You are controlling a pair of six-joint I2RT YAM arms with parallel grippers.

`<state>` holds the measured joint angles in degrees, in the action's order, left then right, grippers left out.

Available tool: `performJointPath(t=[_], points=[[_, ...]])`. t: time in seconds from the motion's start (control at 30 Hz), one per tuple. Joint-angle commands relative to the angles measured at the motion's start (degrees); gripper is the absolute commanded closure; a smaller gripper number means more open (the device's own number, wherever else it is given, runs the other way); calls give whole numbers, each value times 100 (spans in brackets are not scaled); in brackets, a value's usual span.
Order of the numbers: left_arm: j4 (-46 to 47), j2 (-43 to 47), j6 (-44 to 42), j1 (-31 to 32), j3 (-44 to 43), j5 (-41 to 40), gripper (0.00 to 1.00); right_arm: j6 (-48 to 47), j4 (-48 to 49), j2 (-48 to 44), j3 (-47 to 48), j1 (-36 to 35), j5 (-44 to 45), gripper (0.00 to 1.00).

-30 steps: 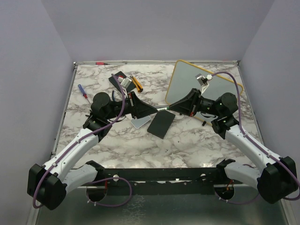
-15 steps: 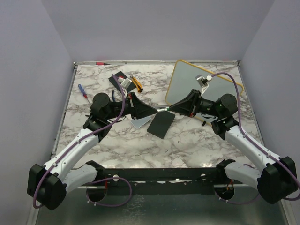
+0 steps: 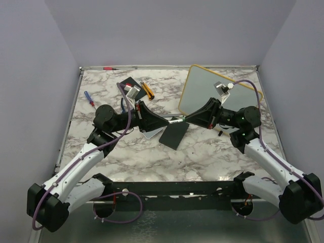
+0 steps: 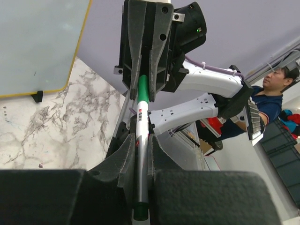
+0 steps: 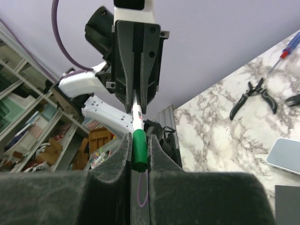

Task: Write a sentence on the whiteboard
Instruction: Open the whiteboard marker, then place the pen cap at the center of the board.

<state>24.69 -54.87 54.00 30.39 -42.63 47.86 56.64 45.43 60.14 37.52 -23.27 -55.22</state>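
A green-capped white marker (image 3: 176,120) hangs level above the table between my two grippers. My left gripper (image 3: 168,121) is shut on its white barrel (image 4: 142,117), near the tail end. My right gripper (image 3: 186,119) faces it and is shut on the green cap (image 5: 139,152). In the left wrist view my left gripper (image 4: 140,138) pinches the barrel, with the right gripper (image 4: 144,96) beyond. The whiteboard (image 3: 202,88), yellow-rimmed, lies at the back right behind the right gripper. Its face (image 4: 37,42) looks bare and the sentence is not in view.
A black slab (image 3: 174,134) and a pale pad (image 3: 151,132) lie under the grippers. A blue-handled screwdriver (image 3: 89,97), pliers (image 5: 255,96), an orange tool (image 3: 147,90) and a red pen (image 3: 109,68) sit at the back left. A small black piece (image 3: 220,133) lies by the board.
My left gripper has shut on the marker's barrel. Both wrists have drawn slightly outwards, left arm leftwards and right arm rightwards, with the marker still between them.
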Motion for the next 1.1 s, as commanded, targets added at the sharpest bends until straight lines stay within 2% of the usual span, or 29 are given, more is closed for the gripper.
performJointPath(t=[0.0,0.2,0.3,0.47,0.57,0.67,0.8,0.87,0.97,1.07], points=[[599,467,102,-63,-19,274,100,55,6,-261,-120,441,-77,99],[382,546,-70,-169,-46,152,100,-757,-1326,-608,198,521,19,100],[-69,555,-379,-211,-144,239,100,-1225,-2090,-812,386,575,126,99],[-1877,598,-1923,-321,-640,62,100,-1739,-3023,-1219,625,762,366,99],[-2451,617,-2526,-424,-841,-326,100,-2209,-3745,-1303,769,762,615,99],[-2920,522,-3067,-464,-949,-1161,100,-2684,-4497,-1355,723,759,1080,99],[-3601,267,-3777,-464,-1137,-3299,100,-2951,-5136,-1490,322,471,2020,99],[-3621,162,-4028,-464,-1085,-4036,100,-2955,-5246,-1502,52,77,2593,99],[-3519,23,-4319,-464,-920,-4573,100,-2792,-5213,-1460,-390,-870,3834,99],[-3169,38,-4443,-464,-472,-4745,100,-2584,-5074,-1300,-761,-1776,5082,99]])
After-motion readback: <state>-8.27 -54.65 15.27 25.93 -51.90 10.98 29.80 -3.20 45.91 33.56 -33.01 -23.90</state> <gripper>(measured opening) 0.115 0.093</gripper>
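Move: Just 8 cm or so to the left hand's right and barely 2 cm ahead is the green cap, gripped in the right fingers about 1 cm left of the right hand's point. The marker body, in the left fingers, spans the gap. Nearly 30 cm below, the black box lies roughly 14 cm ahead of the left hand and 3 cm right; the light-grey box is about 16 cm ahead of that hand and 7 cm left. Pulling the hands apart, both keeping their pinch, slides the cap off: the right hand goes some 5 cm right, then sinks about 13 cm, easing back left, fingers swinging forward and dipping. The left backs and rises slightly with the marker, then sweeps about 13 cm forward, left and down towards the light-grey box, its fingers turning roughly 40 degrees counter-clockwise to point forward-right. ##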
